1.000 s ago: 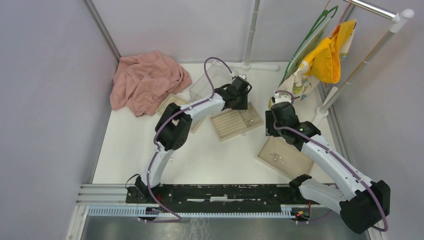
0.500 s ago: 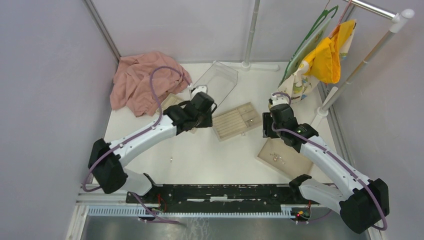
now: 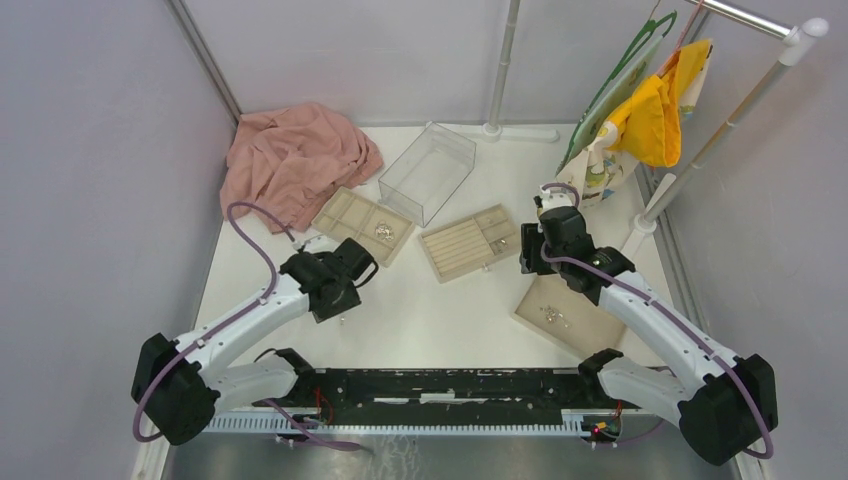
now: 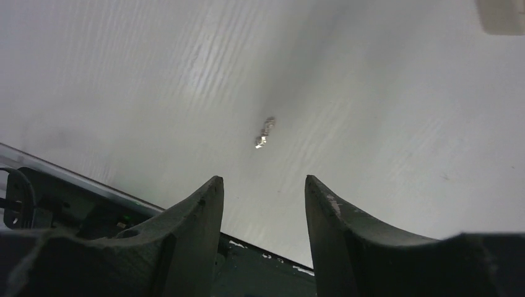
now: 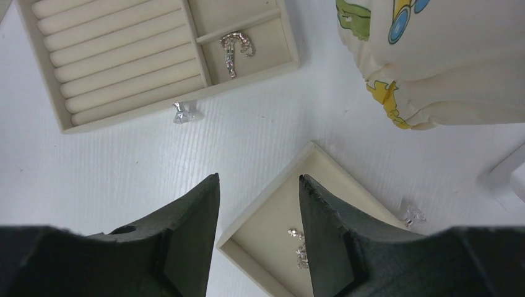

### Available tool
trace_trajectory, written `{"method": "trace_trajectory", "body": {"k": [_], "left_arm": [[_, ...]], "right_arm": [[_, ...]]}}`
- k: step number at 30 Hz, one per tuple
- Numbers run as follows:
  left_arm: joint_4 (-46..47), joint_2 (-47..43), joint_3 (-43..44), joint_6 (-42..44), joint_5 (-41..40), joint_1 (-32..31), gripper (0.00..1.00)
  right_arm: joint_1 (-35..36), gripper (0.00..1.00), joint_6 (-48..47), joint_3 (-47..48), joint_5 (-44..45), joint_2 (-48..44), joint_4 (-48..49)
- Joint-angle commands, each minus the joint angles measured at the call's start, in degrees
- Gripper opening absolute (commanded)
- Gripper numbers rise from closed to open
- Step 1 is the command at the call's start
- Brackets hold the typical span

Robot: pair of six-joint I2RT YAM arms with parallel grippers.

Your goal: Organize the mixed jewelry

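Observation:
A small silver jewelry piece (image 4: 265,132) lies loose on the white table just ahead of my left gripper (image 4: 263,179), which is open and empty, low over the near left (image 3: 335,300). My right gripper (image 5: 259,177) is open and empty, hovering over the corner of a small beige tray (image 5: 266,229) that holds several silver bits (image 5: 300,250). A silver chain (image 5: 234,46) rests in a compartment of the ring-roll tray (image 5: 117,55). A clear knob (image 5: 184,113) sits at that tray's near edge. A clear knob is fixed to the side of the small tray.
A compartment tray (image 3: 350,213) with jewelry lies at the back left. Behind it are a clear plastic box (image 3: 428,172) and a pink cloth (image 3: 290,165). Clothes (image 3: 640,110) hang from a rack at the right. A black rail (image 3: 450,385) runs along the near edge.
My left arm swung from the back centre by the clear box down to the near left of the table, and its jaws opened wider. The right arm barely moved.

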Motion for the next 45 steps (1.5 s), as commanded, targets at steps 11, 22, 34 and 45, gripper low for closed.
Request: {"method": "trace_trajectory", "body": {"k": [11, 22, 34, 45], "left_arm": [[12.9, 3.6, -11.4, 0.8, 5.5, 8.1, 0.44], [18.8, 7.9, -13.6, 3.8, 8.2, 10.6, 0.31], [22.5, 5.6, -11.1, 9.6, 12.2, 10.2, 0.02], [21.9, 4.4, -1.5, 17.2, 15.5, 9.3, 0.02]], "right_arm": [[0.0, 0.56, -0.9, -0.6, -0.9, -0.8, 2.4], [0.0, 0.56, -0.8, -0.4, -0.7, -0.2, 2.6], [0.0, 0.56, -0.7, -0.3, -0.6, 0.1, 2.9], [0.0, 0.56, -0.5, -1.0, -0.2, -0.6, 2.6]]}}
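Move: Almost straight below the left hand, about 8 cm down and 1 cm to its left, lies the small jewelry piece. The divided tray's middle is some 22 cm ahead of the hand and 4 cm to its right, at nearly the same depth. The ring tray's middle lies about 18 cm ahead and 29 cm to the right. From the right hand the piece is roughly 44 cm left, 13 cm back and 11 cm below. Sinking about 8 cm to the table, the left hand swings a little back and left, then eases forward again over the small jewelry piece. Its fingers close from wide open and pinch the piece between their tips. The hand then lifts about 4 cm while drawing forward and right, towards the divided tray. ##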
